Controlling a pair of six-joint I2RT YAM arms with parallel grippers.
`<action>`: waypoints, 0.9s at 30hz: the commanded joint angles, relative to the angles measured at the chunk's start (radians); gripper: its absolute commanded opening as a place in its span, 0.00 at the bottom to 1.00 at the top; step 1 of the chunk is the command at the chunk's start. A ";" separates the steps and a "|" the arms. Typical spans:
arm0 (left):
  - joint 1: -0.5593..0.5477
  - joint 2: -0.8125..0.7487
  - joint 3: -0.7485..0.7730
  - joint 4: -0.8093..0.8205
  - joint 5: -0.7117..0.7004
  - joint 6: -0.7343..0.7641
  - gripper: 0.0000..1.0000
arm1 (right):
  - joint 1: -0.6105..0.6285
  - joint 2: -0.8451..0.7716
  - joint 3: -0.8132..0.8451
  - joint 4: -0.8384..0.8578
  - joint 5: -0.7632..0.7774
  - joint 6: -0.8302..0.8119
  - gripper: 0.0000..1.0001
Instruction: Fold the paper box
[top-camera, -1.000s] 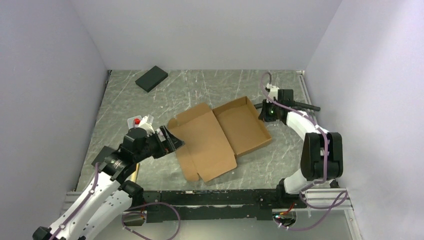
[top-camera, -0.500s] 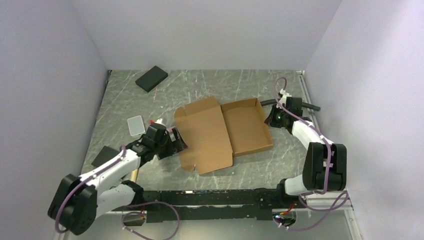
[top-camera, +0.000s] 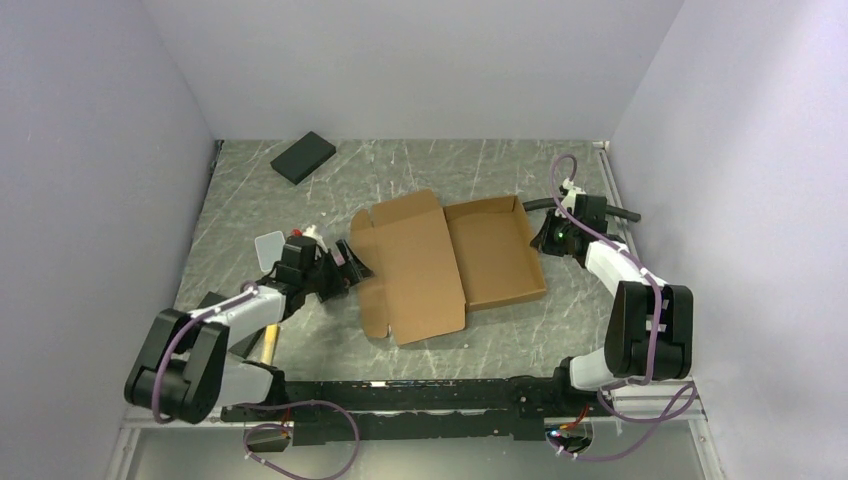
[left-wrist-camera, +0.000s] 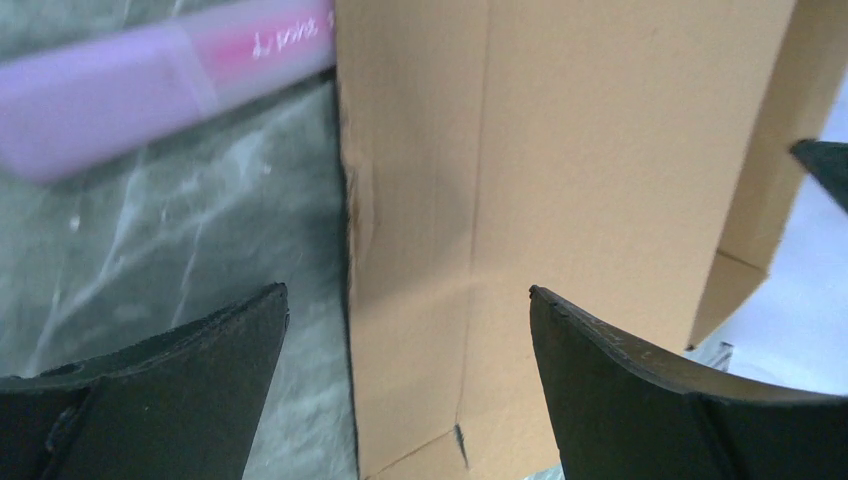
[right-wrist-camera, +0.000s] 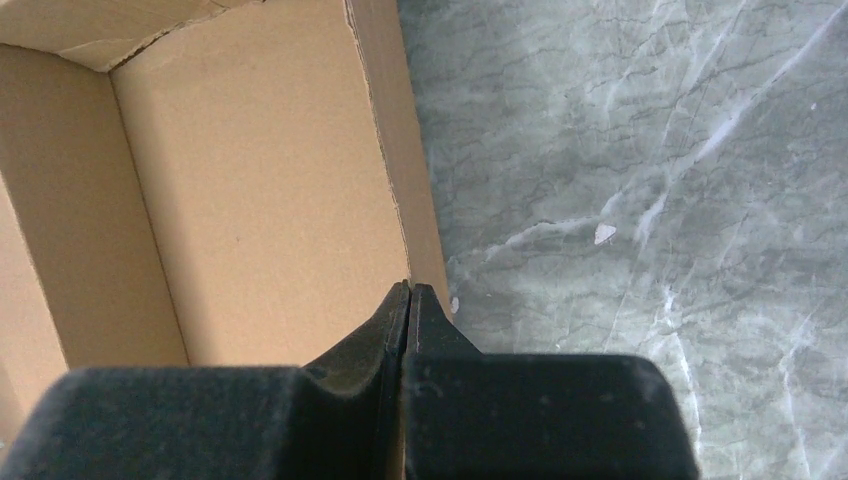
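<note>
The paper box (top-camera: 430, 260) lies open mid-table, a brown cardboard tray on the right with its flat lid spread to the left. My left gripper (top-camera: 347, 265) is low on the table at the lid's left edge and is open. In the left wrist view, that edge of the box (left-wrist-camera: 580, 180) runs between the spread fingers of the left gripper (left-wrist-camera: 408, 300) without touching them. My right gripper (top-camera: 545, 235) is at the tray's right wall. In the right wrist view, the right gripper (right-wrist-camera: 408, 288) is shut on the top rim of that wall of the box (right-wrist-camera: 250, 200).
A black rectangular pad (top-camera: 303, 157) lies at the back left. A translucent plastic piece (top-camera: 270, 246) sits beside the left arm, and a pale pink-purple object (left-wrist-camera: 150, 70) lies just past the lid's corner. A black hose (top-camera: 625, 213) lies crosswise at the back right.
The left arm has dropped low and stretched flat towards the lid's left edge. The right gripper moved right, and the box shifted and turned with it.
</note>
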 joint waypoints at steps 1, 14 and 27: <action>0.077 0.099 -0.003 0.176 0.171 0.011 0.97 | -0.011 0.007 0.002 0.034 -0.021 0.009 0.00; 0.157 0.345 -0.012 0.429 0.348 -0.050 0.79 | -0.013 0.021 0.008 0.026 -0.056 0.002 0.00; 0.160 0.252 -0.014 0.442 0.382 -0.099 0.07 | -0.014 0.021 0.007 0.023 -0.094 -0.003 0.00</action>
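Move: The lid's left flap edge lies about 3 cm ahead of the left hand, 1 cm to its right and 2 cm below. The pink marker is some 4 cm ahead and 3 cm left. The middle of the lid panel is about 3 cm ahead and 11 cm right, with the open tray beyond it, some 6 cm ahead and 24 cm right. From the right hand, that flap edge lies about 30 cm left and 5 cm back. Bring the wide-open left gripper forward about 4 cm to straddle the lid's left flap edge, rolling it some 20 degrees so its left side dips. Ease it right and about 2 cm down, then draw back 1 cm as the fingers close to pinch the edge. Keep the right gripper shut on the tray's right wall, nearly still. ##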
